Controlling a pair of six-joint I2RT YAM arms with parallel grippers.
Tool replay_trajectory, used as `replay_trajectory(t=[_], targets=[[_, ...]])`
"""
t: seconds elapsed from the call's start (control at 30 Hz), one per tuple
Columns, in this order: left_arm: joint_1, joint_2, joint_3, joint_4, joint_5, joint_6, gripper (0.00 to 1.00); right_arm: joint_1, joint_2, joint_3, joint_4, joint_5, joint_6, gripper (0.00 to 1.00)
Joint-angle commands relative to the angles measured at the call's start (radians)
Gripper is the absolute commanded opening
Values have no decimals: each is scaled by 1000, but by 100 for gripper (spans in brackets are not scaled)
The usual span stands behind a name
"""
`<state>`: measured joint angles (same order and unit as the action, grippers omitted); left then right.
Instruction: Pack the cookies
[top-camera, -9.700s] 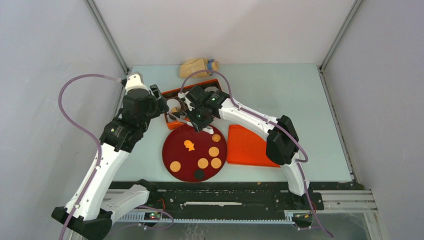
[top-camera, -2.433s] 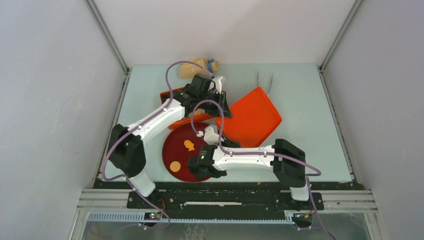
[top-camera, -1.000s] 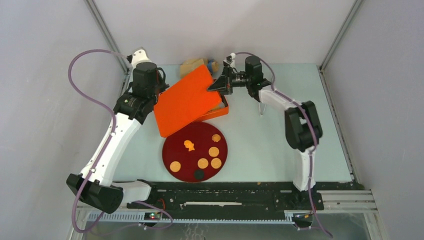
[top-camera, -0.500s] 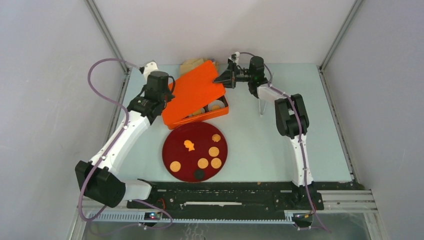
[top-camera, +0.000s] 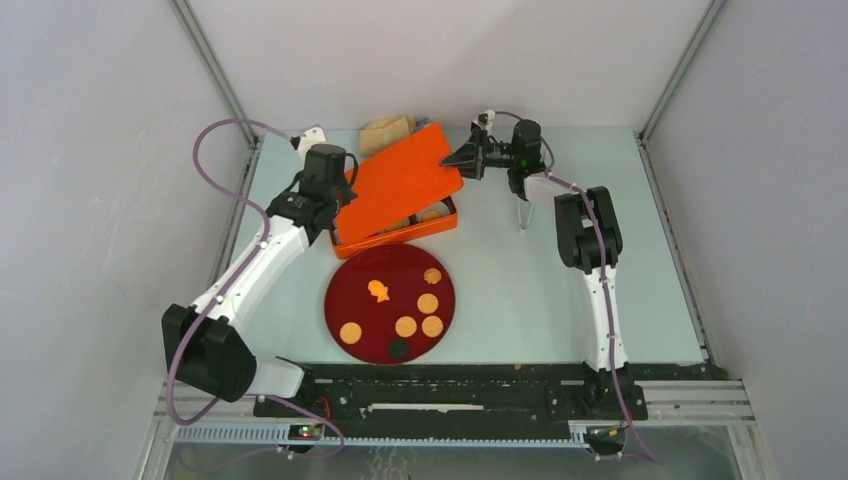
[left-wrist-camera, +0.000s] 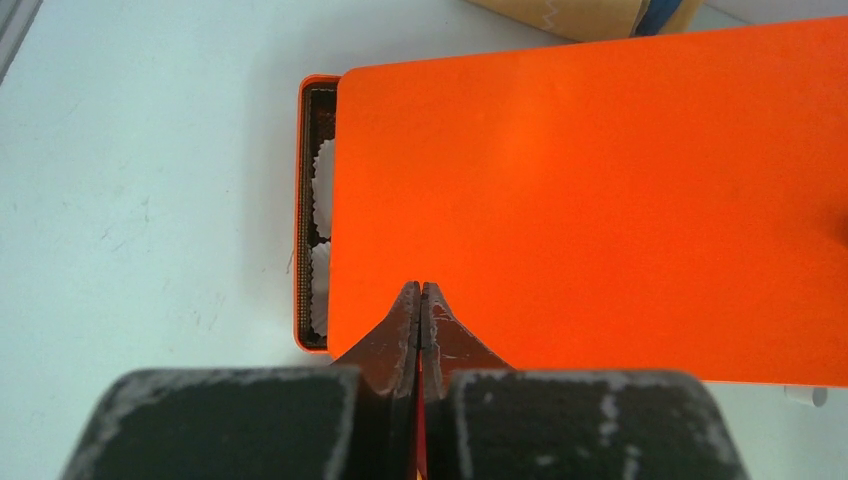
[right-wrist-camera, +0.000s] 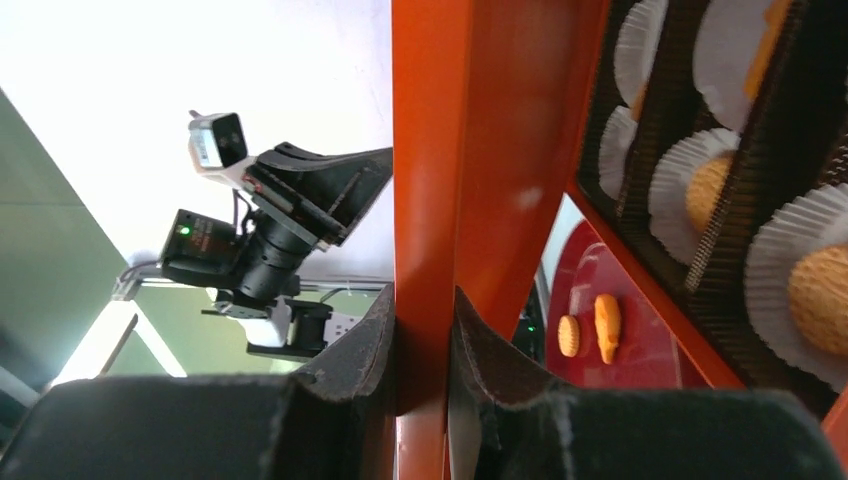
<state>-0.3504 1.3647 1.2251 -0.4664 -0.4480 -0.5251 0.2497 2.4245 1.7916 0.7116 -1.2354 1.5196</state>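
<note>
Several tan cookies (top-camera: 405, 326), an orange irregular one (top-camera: 378, 290) and a dark one (top-camera: 398, 348) lie on the dark red plate (top-camera: 340, 290). Behind the plate stands the orange box (top-camera: 443, 223). Its white liners (right-wrist-camera: 815, 285) hold tan cookies. An orange lid (top-camera: 400, 183) hangs tilted over the box and covers most of it. My left gripper (top-camera: 343, 205) is shut, empty, over the lid's left part (left-wrist-camera: 600, 200). My right gripper (top-camera: 460, 158) is shut on the lid's right rim (right-wrist-camera: 425, 200). The box's left wall (left-wrist-camera: 300, 200) and two liners (left-wrist-camera: 322, 180) show beside the lid.
A tan paper bag (top-camera: 388, 128) with a blue end lies at the back of the table, just behind the lid. Metal tongs (top-camera: 521, 210) lie to the right of the box. Frame posts rise at both back corners.
The lid has moved right and back and come down lower over the box, with the right gripper on it. The left wrist followed to the right; the right wrist drew back to the right.
</note>
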Motion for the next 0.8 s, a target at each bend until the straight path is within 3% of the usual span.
replay_trajectory(t=[0.0, 0.1, 0.4, 0.77], targets=[[-2, -10, -15, 47, 11, -10, 0, 6, -26, 23, 325, 43, 224, 15], [-2, -12, -14, 47, 17, -8, 0, 13, -36, 32, 459, 67, 336, 15], [-2, -4, -17, 48, 22, -11, 0, 74, 37, 127, 184, 4, 157, 16], [-1, -10, -32, 46, 22, -14, 0, 82, 167, 182, 137, 0, 143, 15]])
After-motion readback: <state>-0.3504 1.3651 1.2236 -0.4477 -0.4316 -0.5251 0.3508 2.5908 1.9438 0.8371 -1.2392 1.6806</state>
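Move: My right hand holds the orange lid by its right end, its fingers pointing left. The middle of the cookie box lies about 12 cm to that hand's left, some 8 cm back and roughly 10 cm below. The brown cloth roll is about 10 cm left and 10 cm ahead of it, and the dark red plate about 12 cm left and 30 cm back. From my idle left hand the box is some 8 cm right and 3 cm ahead, well below. I keep the lid's right end pinched and first lift it about 4 cm, rolling the hand a little. Then my right hand slides some 5 cm left, slightly back, and swings down about 6 cm towards the box, ending lower than it started and turned a few degrees counter-clockwise. ##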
